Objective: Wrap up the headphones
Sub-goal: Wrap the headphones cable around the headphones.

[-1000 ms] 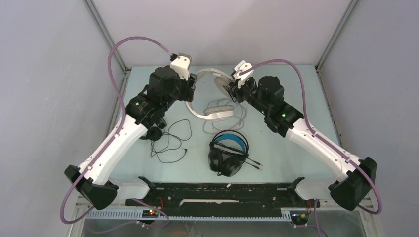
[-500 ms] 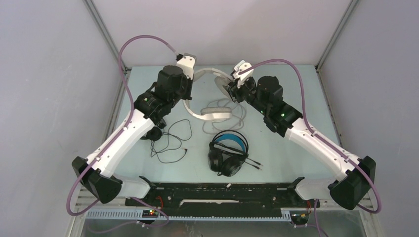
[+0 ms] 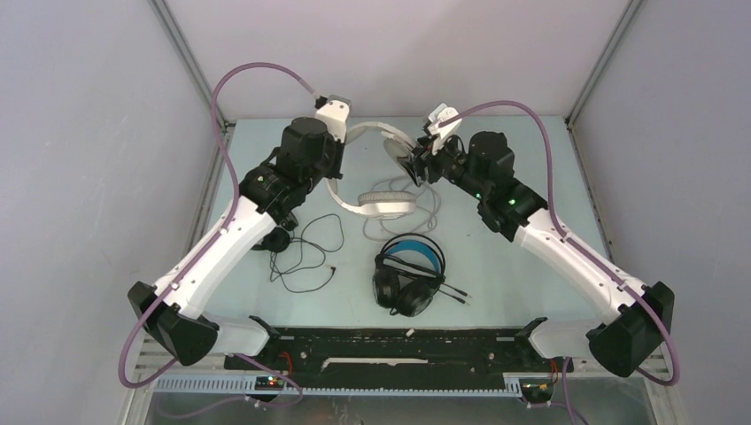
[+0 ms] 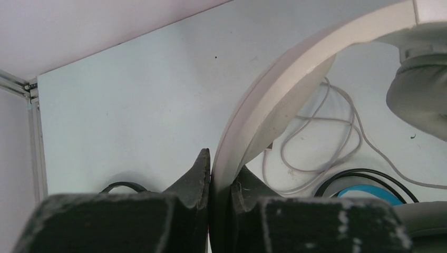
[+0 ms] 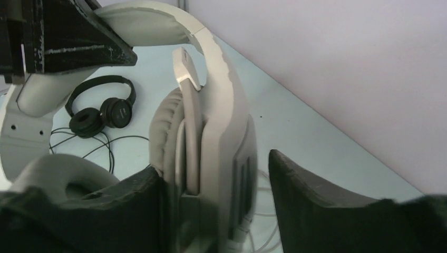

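The white-grey over-ear headphones (image 3: 385, 205) are held up at the back of the table between both arms. My left gripper (image 3: 339, 168) is shut on their headband (image 4: 274, 100), which is pinched between the jaws (image 4: 220, 168). My right gripper (image 3: 413, 164) is open around the upper earcup (image 5: 221, 105); one finger touches the ear pad and the other stands off the shell. Their white cord (image 3: 427, 211) lies loose below. The bulky black pair with blue-lined headband (image 3: 407, 270) lies in the middle. The small thin black pair (image 3: 276, 239) lies at the left.
The small pair's thin black cord (image 3: 310, 258) sprawls loose on the table between the two black headsets. The back wall and the metal corner posts stand close behind both grippers. The arm bases and a black rail (image 3: 398, 341) line the near edge.
My left gripper has shifted up and a little right with the headband. My right wrist has tilted up slightly at the earcup. The black headsets have not moved.
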Robot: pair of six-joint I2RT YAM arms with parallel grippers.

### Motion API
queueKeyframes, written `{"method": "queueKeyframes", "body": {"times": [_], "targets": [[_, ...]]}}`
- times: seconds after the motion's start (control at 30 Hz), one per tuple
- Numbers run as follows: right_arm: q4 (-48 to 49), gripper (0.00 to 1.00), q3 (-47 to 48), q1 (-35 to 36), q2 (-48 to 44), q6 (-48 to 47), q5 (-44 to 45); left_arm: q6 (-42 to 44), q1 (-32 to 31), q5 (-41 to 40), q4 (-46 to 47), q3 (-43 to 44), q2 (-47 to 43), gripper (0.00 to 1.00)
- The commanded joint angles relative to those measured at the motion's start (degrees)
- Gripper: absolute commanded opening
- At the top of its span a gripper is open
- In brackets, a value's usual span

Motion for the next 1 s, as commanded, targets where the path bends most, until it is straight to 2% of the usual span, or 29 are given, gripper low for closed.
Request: {"method": "queueKeyframes", "body": {"times": [0.0, 0.2, 0.37, 0.63, 0.8, 0.97], "targets": [[1.82, 0.69, 2.49, -5.09, -2.14, 6.46, -11.21, 0.70, 1.16, 2.12, -0.30, 2.82, -3.00, 0.00], [1.63, 0.81, -0.37, -10.96, -5.24, 6.95, -24.53, -2.58, 5.00, 1.29, -2.22, 5.81, -2.49, 0.00], [6.41, 0.83, -4.15, -15.09, -10.03, 7.83, -31.53, -5.06, 8.08, 3.47, -3.50, 10.51, -1.96, 0.00], [7.67, 0.82, -8.04, -17.85, -13.23, 5.29, -40.54, -8.84, 8.39, 8.60, -4.60, 15.64, -2.67, 0.00], [12.24, 0.79, -12.47, -17.75, -13.97, 4.33, -43.71, -12.64, 8.55, 11.93, -4.76, 18.37, -3.45, 0.00], [18.46, 0.78, -17.62, -17.10, -14.63, 3.52, -41.75, -15.96, 9.09, 15.80, -3.45, 20.09, -4.04, 0.00]]}}
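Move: My right hand is still around the white headphones' far earcup, practically at its fingertips; the cable's loops lie on the table some 28 cm below it and about 3 cm back. My left hand holds the headband, with those loops 12 cm to its right, 5 cm back and about 26 cm down. The near earcup is about 9 cm right and 8 cm back of my left hand. The blue-lined black headphones rest on the table roughly 19 cm behind my right hand. I spread my right fingers wider and come free of the far earcup, drawing back about 7 cm and to the right, rising some 5 cm and then sinking again while the hand turns about 25 degrees counter-clockwise. My left hand keeps its pinch on the headband, shifts a few centimetres left, then carries the white headphones up about 9 cm, its left side rolling down. ##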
